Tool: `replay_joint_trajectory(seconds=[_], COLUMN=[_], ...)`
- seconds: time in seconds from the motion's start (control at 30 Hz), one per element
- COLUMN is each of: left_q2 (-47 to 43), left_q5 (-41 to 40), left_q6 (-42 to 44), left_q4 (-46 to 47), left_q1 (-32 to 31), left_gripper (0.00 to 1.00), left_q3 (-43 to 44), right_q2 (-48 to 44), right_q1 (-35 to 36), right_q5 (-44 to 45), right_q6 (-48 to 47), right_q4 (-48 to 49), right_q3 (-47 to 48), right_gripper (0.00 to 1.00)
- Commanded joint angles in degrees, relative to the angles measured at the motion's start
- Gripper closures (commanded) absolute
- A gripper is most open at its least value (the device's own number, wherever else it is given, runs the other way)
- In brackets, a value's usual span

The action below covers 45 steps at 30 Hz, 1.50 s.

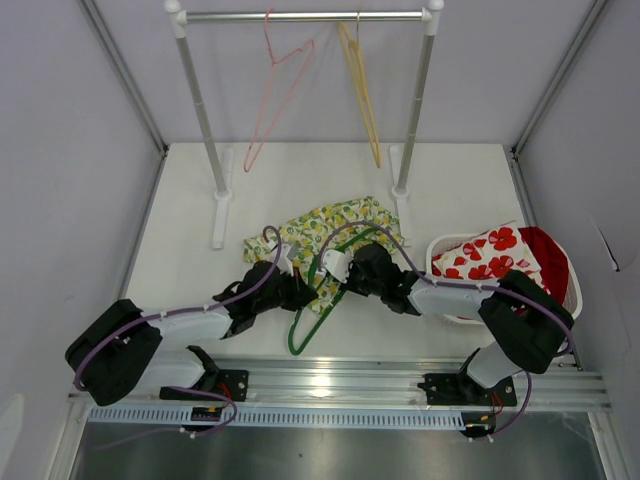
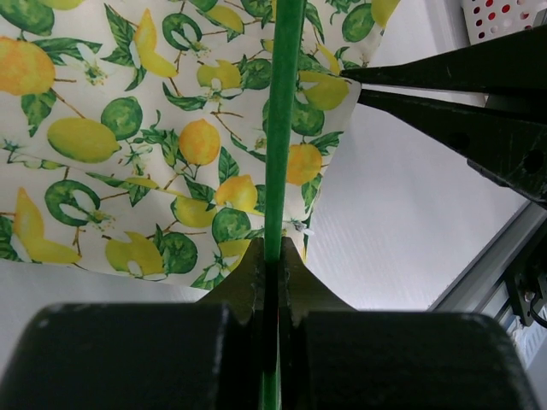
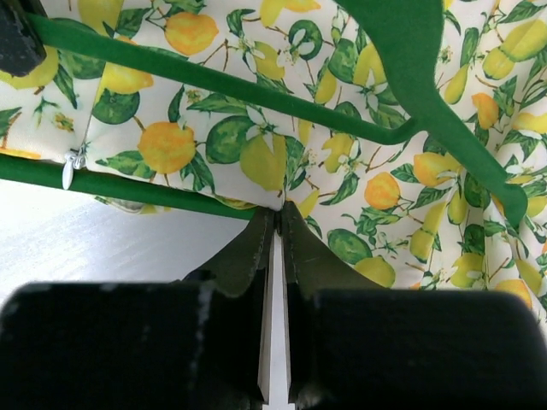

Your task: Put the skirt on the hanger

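The lemon-print skirt lies crumpled on the white table, with the green hanger lying partly on it, one rounded end toward the near edge. My left gripper is shut on the green hanger's bar, which runs straight up from the fingertips across the skirt. My right gripper comes in from the right. Its tips are pinched together on the skirt's edge, just beside a green hanger bar. The hanger's other arm crosses the fabric above.
A clothes rail stands at the back with a pink wire hanger and a yellow hanger on it. A white basket holding red-flowered cloth sits at the right. The rail's feet rest behind the skirt.
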Motion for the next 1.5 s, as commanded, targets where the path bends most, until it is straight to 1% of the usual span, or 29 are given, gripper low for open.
replay_joint_trajectory(seconds=[0.0,0.03,0.13,0.2,0.23,0.4,0.5,0.67,0.87,1.0,1.13,1.23,1.27,1.33,1.37,1.43,1.47], left_q2=[2.3,2.8,3.6,4.0,4.2,4.8,4.5,3.5,3.9,2.4,1.1,1.5,1.8,2.9,3.3,4.0,4.1], left_q5=[1.0,0.9,0.9,1.4,1.4,2.8,1.5,-1.7,-3.1,-3.6,-3.7,-3.6,-3.4,-2.4,-1.9,-1.2,-1.0], left_q6=[1.3,1.4,1.5,1.5,1.4,1.2,1.0,0.9,2.1,3.2,4.8,6.1,6.3,6.7,6.9,6.7,6.7], left_q4=[-3.5,-3.5,-2.9,-2.8,-2.6,-1.8,-2.6,-3.3,-3.6,-3.5,-4.0,-5.1,-5.3,-5.1,-5.0,-4.3,-4.2], left_q1=[0.6,0.6,0.6,0.6,0.7,0.7,0.7,1.0,2.2,2.2,2.3,2.4,2.3,2.4,2.4,2.4,2.3], left_gripper=[1.0,1.0,1.0,1.0,1.0,1.0,1.0,1.0,1.0,1.0,1.0,1.0,1.0,1.0,1.0,1.0,1.0], left_q3=[1.1,1.5,1.6,2.0,2.3,2.4,2.6,3.1,4.6,5.5,6.6,8.3,9.2,9.6,10.0,9.9,9.9], right_q2=[-4.1,-4.6,-6.4,-7.6,-7.9,-8.6,-8.6,-10.7,-13.5,-15.3,-16.6,-17.3,-17.4,-17.3,-17.3,-17.5,-17.6], right_q1=[-1.5,-1.8,-3.3,-3.9,-4.1,-4.7,-4.9,-4.8,-4.7,-4.7,-4.0,-1.8,-1.7,-1.6,-1.6,-1.3,-1.3], right_q5=[-2.0,-2.7,-4.5,-5.1,-5.2,-5.7,-6.4,-9.4,-12.3,-13.1,-16.7,-16.0,-15.9,-15.7,-15.7,-14.6,-14.4], right_q6=[0.6,1.0,2.2,2.6,2.6,3.3,2.9,1.6,-1.2,-4.0,-7.1,-8.0,-8.0,-8.5,-8.0,-6.3,-5.4], right_q4=[-1.2,-4.2,-9.4,-10.5,-13.4,-15.6,-17.4,-21.6,-27.7,-31.1,-35.4,-36.5,-36.4,-37.2,-37.4,-37.9,-38.2], right_q3=[1.3,2.2,6.3,8.2,8.8,11.0,11.9,10.5,8.2,5.4,3.1,1.7,1.5,2.1,2.7,5.5,6.7], right_gripper=[0.96,0.96,0.97,0.97,0.96,0.97,0.97,0.96,0.96,0.95,0.92,0.89,0.81,0.68,0.51,0.34,0.31])
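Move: The skirt's edge is already pinched in the right fingers, beside the green hanger, whose middle is about 2 cm ahead and 2 cm left of them. From the right hand, the hanger's near end is roughly 14 cm back and 13 cm left, its far shoulder some 15 cm ahead and 10 cm right. The left hand holds the hanger; the skirt's middle lies about 15 cm ahead and 3 cm right of it, a few centimetres lower. The skirt's pinched edge is lifted about 5 cm by the right hand, then drawn back and to the right over the hanger, some 10 cm, sinking on the way, until the fingers open and let go near the table. The left hand keeps its grip on the hanger, shifting slightly right, then feeding it about 3 cm forward and up along the skirt. ##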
